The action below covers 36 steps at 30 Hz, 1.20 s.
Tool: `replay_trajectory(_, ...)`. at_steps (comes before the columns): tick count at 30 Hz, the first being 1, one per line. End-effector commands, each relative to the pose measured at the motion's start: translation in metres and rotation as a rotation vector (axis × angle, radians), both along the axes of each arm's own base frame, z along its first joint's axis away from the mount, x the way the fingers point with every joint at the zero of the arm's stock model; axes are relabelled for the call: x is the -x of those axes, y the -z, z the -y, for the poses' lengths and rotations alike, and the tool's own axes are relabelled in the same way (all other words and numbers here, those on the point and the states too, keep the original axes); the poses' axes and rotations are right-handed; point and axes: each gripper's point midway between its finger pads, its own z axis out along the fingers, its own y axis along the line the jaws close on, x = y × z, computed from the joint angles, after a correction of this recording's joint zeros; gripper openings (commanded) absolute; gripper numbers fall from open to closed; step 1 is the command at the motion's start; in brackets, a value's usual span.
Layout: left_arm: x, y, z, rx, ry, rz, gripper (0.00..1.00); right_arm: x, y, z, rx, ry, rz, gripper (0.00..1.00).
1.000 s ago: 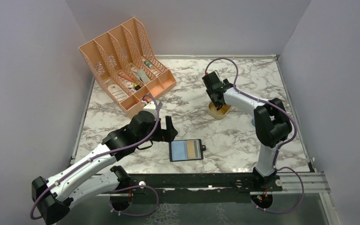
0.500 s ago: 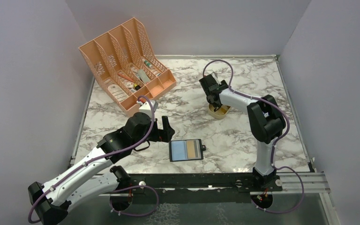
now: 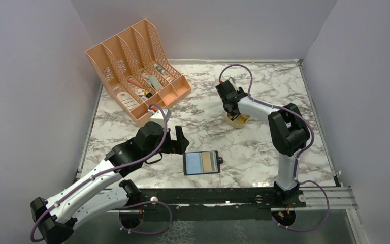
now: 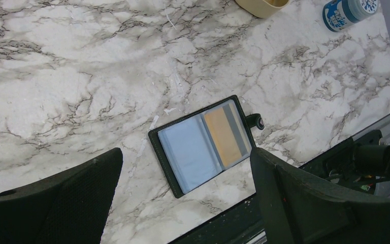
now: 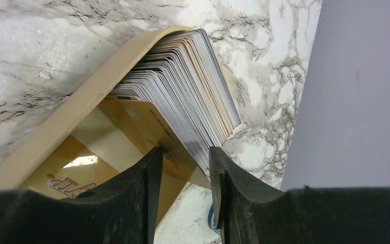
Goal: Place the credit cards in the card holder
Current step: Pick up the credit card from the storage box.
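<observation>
The card holder (image 3: pixel 201 162) (image 4: pixel 203 145) lies open and flat near the table's front edge, with a blue-grey page on one side and a tan-orange card (image 4: pixel 224 136) in the other. My left gripper (image 3: pixel 182 141) (image 4: pixel 185 157) hovers just left of it, jaws wide open and empty. A thick stack of credit cards (image 5: pixel 183 91) leans on edge inside a gold oval tin (image 5: pixel 81 101) (image 3: pixel 239 122). My right gripper (image 3: pixel 232 109) (image 5: pixel 185 152) reaches down into the tin. Its jaws stand narrowly apart around the stack's lower corner, one fingertip (image 5: pixel 155 155) against a tan card's face.
A peach desk organiser (image 3: pixel 137 66) with pens and papers stands at the back left. In the left wrist view a small blue-and-white container (image 4: pixel 348 11) lies beyond the tin (image 4: pixel 261 6). Grey walls enclose the marble table (image 3: pixel 264 147) on three sides.
My right gripper has shifted slightly left over the tin and its jaws have narrowed around the cards. The left arm drew back a little to the left, then stayed still.
</observation>
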Motion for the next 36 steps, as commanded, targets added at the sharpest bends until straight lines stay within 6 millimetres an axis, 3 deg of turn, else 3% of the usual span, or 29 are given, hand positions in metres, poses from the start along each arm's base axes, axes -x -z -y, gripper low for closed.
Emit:
replay_trajectory(1,-0.004,-0.001,-0.005,-0.012,-0.03,0.013,0.99,-0.007,-0.02,0.004,-0.002,0.032,0.072,0.37)
replay_trajectory(7,-0.004,0.008,-0.002,-0.011,-0.042,-0.024,0.99,-0.009,-0.033,0.002,-0.024,0.037,0.102,0.29)
replay_trajectory(11,-0.002,0.016,0.005,0.02,-0.039,-0.062,0.99,-0.003,-0.035,-0.004,-0.077,0.039,0.072,0.16)
replay_trajectory(14,0.001,0.026,0.008,0.028,-0.035,-0.095,0.99,0.007,-0.033,-0.019,-0.167,0.007,0.02,0.05)
replay_trajectory(18,0.004,0.044,0.008,0.002,-0.035,-0.137,0.95,0.029,-0.036,-0.048,-0.302,-0.062,-0.057,0.01)
replay_trajectory(25,0.011,0.073,0.015,-0.035,-0.021,-0.239,0.78,0.072,-0.057,-0.077,-0.473,-0.077,-0.112,0.01)
replay_trajectory(29,0.013,0.086,0.016,-0.042,-0.019,-0.27,0.65,0.1,-0.073,-0.101,-0.668,-0.122,-0.14,0.01)
replay_trajectory(36,0.016,0.099,0.029,0.004,0.011,-0.305,0.31,0.162,-0.093,-0.151,-1.11,-0.283,-0.235,0.01)
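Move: The front credit card stands between my right hand's half-open fingers, its middle about 2 cm below them and 1 cm left. The rest of the card stack is just beyond it, 2 cm ahead and 2 cm right of my fingers; the storage box's middle is about 4 cm back and 3 cm left. The card holder lies some 7 cm right of my left hand, about 1 cm back and 18 cm below; the storage box is roughly 20 cm ahead and 26 cm right of that hand. I shut my right fingers on the gold card and draw it up out of the storage box, then swing it back and left towards the card holder, about 16 cm across the table while rising some 8 cm, rolling the hand so its left side lifts. Meanwhile my left hand sinks about 10 cm towards the holder's left edge, tipping down and partly closing. ##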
